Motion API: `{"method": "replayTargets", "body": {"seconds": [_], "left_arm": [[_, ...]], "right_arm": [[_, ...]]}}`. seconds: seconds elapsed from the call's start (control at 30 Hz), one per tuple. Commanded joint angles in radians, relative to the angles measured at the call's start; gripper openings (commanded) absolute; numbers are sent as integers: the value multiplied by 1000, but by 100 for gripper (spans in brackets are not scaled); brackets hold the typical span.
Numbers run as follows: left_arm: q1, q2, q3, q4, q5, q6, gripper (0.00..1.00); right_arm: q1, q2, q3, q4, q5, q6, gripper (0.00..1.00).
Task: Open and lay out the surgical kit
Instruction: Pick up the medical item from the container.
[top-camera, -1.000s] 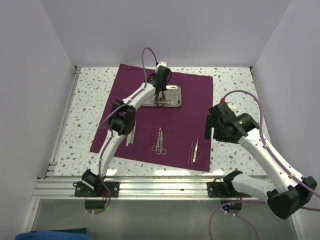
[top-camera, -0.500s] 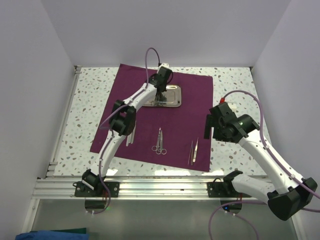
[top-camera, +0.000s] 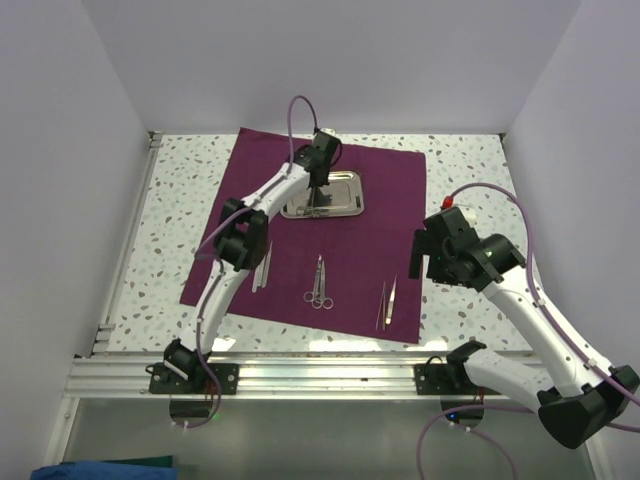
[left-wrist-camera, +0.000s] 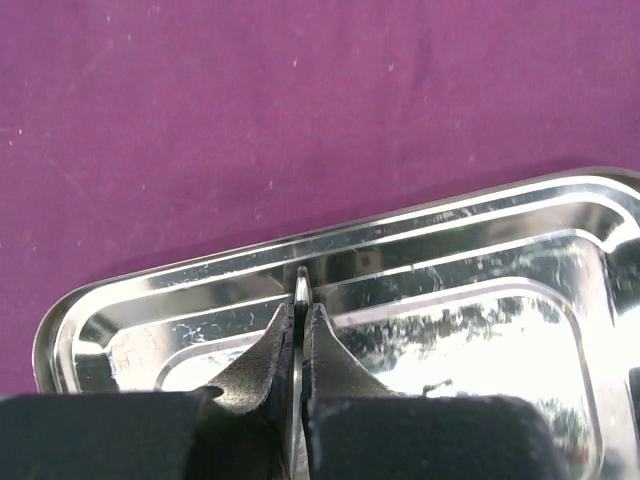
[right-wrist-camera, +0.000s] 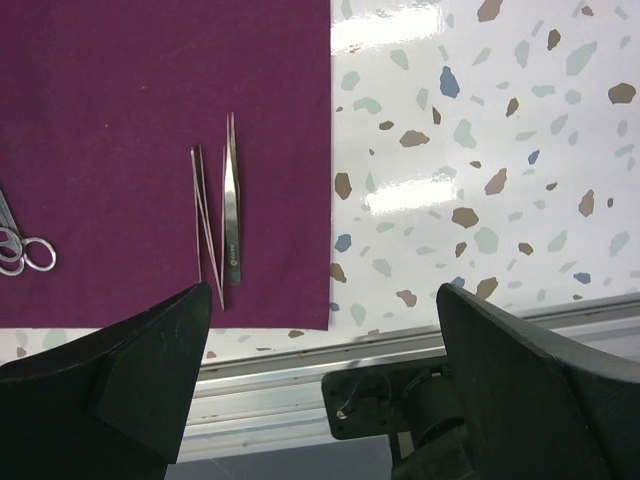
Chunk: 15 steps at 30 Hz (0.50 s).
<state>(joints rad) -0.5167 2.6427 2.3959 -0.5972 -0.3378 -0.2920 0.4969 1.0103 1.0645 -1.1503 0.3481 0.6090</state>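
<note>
The dark purple cloth (top-camera: 360, 240) lies spread flat on the table. On its far half stands the shiny steel tray (top-camera: 345, 200) (left-wrist-camera: 470, 300). My left gripper (top-camera: 318, 188) (left-wrist-camera: 300, 310) reaches down into the tray and is shut on a thin silver instrument (left-wrist-camera: 301, 285), whose tip sticks out between the fingers; what kind it is I cannot tell. Scissors (top-camera: 318, 284) lie mid-cloth, with tweezers to their left (top-camera: 262, 268) and right (top-camera: 388, 303) (right-wrist-camera: 231, 200). My right gripper (top-camera: 424, 256) (right-wrist-camera: 322, 300) hangs open above the cloth's right edge, holding nothing.
The speckled white tabletop (top-camera: 470, 170) surrounds the cloth. An aluminium rail (top-camera: 320, 375) (right-wrist-camera: 300, 370) carrying the arm bases runs along the near edge. White walls close in the left, right and back sides.
The left gripper's jaws have closed on the thin instrument in the tray. The right arm has shifted only slightly and stays open.
</note>
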Motion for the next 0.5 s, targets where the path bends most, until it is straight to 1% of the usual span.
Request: {"method": "replayTargets", "body": {"seconds": [0.0,0.13,0.23,0.33,0.43,0.47], "left_arm": [[21,-119,-6,-50,60,19,0],[23,-188,32,-38,62,22,0],[23,-234,23,-36,66,8,0],[21,-291,-16,-50,74,-25,0],[6,-392,-153,-47,72,-61,0],[-2,-424,-258,-33,66,-65,0]], "right_arm": [[-3,-21,2,31,-14,-5,98],[-4,-22,0,40,-24,-3,98],[-3,-26,0,47,-32,0,98],[-3,-30,-1,49,-35,-2,98],[-4,-39,-5,49,-40,-3,98],[-3,-41,-6,49,-41,-6,98]]}}
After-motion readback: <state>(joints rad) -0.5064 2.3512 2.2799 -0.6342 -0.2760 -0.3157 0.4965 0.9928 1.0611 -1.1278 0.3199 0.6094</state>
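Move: The left hand already has its closed fingers on the far end of the medical item. The item's middle is about 5 cm back, 1 cm left and 1 cm below. The tray's middle is some 4 cm back, 1 cm right and 1 cm below. On the cloth, all 2 cm below, the laid-out scissors are roughly 28 cm straight back, the thin blades about 25 cm back and 13 cm left. From the right hand, the item is about 33 cm ahead, 24 cm left and 16 cm below. Straight up, slowly at first and then quickly, the left hand rises about 12 cm from the tray, slipping back some 2 cm near the end. Its shut fingers keep their pinch on the item's end, and the wrist tilts by less than 10 degrees, tipping the fingers slightly upward. ##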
